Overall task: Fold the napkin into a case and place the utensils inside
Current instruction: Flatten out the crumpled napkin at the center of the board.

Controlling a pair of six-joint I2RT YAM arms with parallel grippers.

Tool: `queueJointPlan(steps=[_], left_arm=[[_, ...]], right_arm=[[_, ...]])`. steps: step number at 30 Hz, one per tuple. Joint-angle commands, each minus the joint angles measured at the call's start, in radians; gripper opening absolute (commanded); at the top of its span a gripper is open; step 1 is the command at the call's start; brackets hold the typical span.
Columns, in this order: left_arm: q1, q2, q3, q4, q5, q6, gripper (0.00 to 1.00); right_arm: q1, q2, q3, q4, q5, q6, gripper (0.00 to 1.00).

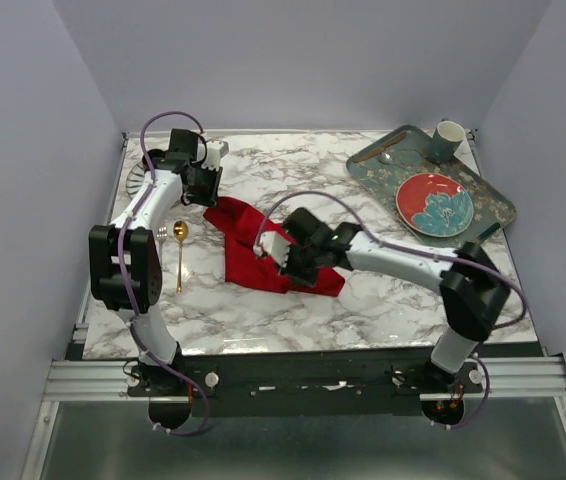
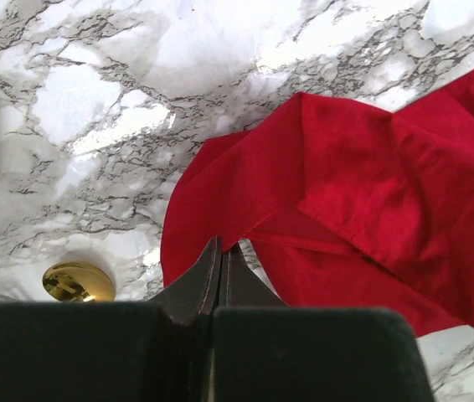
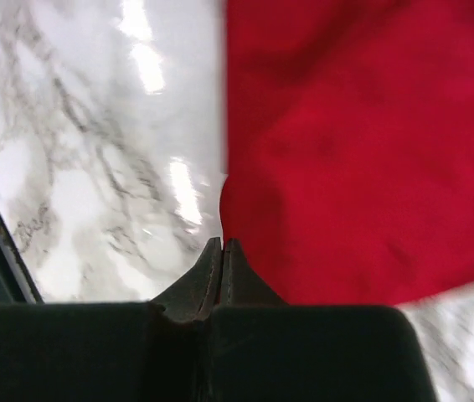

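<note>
The red napkin lies crumpled and partly folded over itself in the middle of the marble table. My left gripper is at its far left corner; in the left wrist view the fingertips are pressed together where a folded edge of the napkin runs in. My right gripper is low over the napkin's near part, its jaws closed at the edge of the napkin. The gold spoon lies left of the napkin, its bowl showing by my left fingers. A bit of the silver fork shows beside the spoon.
A dark green tray at the back right holds a round red patterned plate, a cup and a brown-handled utensil. A white patterned plate sits at the back left under my left arm. Walls enclose three sides.
</note>
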Motion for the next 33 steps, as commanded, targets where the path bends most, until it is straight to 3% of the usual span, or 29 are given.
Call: queueJointPlan(steps=[1, 5, 11, 19, 24, 33], left_arm=[[0.006, -0.106, 0.035, -0.070, 0.076, 0.085, 0.00], [-0.040, -0.186, 0.060, -0.099, 0.002, 0.183, 0.00], [-0.082, -0.307, 0.159, -0.165, -0.068, 0.242, 0.00], [-0.164, -0.511, 0.221, -0.166, -0.136, 0.366, 0.00], [-0.198, -0.649, 0.230, -0.150, -0.197, 0.365, 0.00], [-0.206, -0.847, 0.267, -0.171, -0.010, 0.377, 0.00]], right_arm=[[-0.154, -0.230, 0.026, -0.004, 0.050, 0.026, 0.01], [-0.303, -0.356, 0.070, 0.007, 0.050, -0.002, 0.01], [-0.424, -0.445, 0.125, 0.054, 0.076, -0.025, 0.01], [-0.471, -0.581, 0.240, 0.103, 0.123, -0.040, 0.01], [-0.471, -0.672, 0.296, 0.096, 0.132, -0.076, 0.01], [-0.469, -0.779, 0.489, -0.060, 0.054, -0.088, 0.01]])
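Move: The red napkin, already pinched by both hands, lies bunched with its middle about 13 cm to the right of the left hand, 10 cm nearer the bases and some 10 cm below. From the right hand that middle is about 6 cm ahead, 3 cm left and 4 cm down. Neighbours: the gold spoon is 11 cm back and 6 cm left of the left hand; the red plate on the tray is 17 cm ahead and 30 cm right of the right hand. The napkin is hoisted between both shut grippers, each keeping its pinch. The right hand shoots up about 45 cm and 18 cm right towards the tray side, forward at first, then partly back; the left rises some 34 cm, then also draws back about 15 cm. Both wrists swing their fingers up from pointing down towards level. ##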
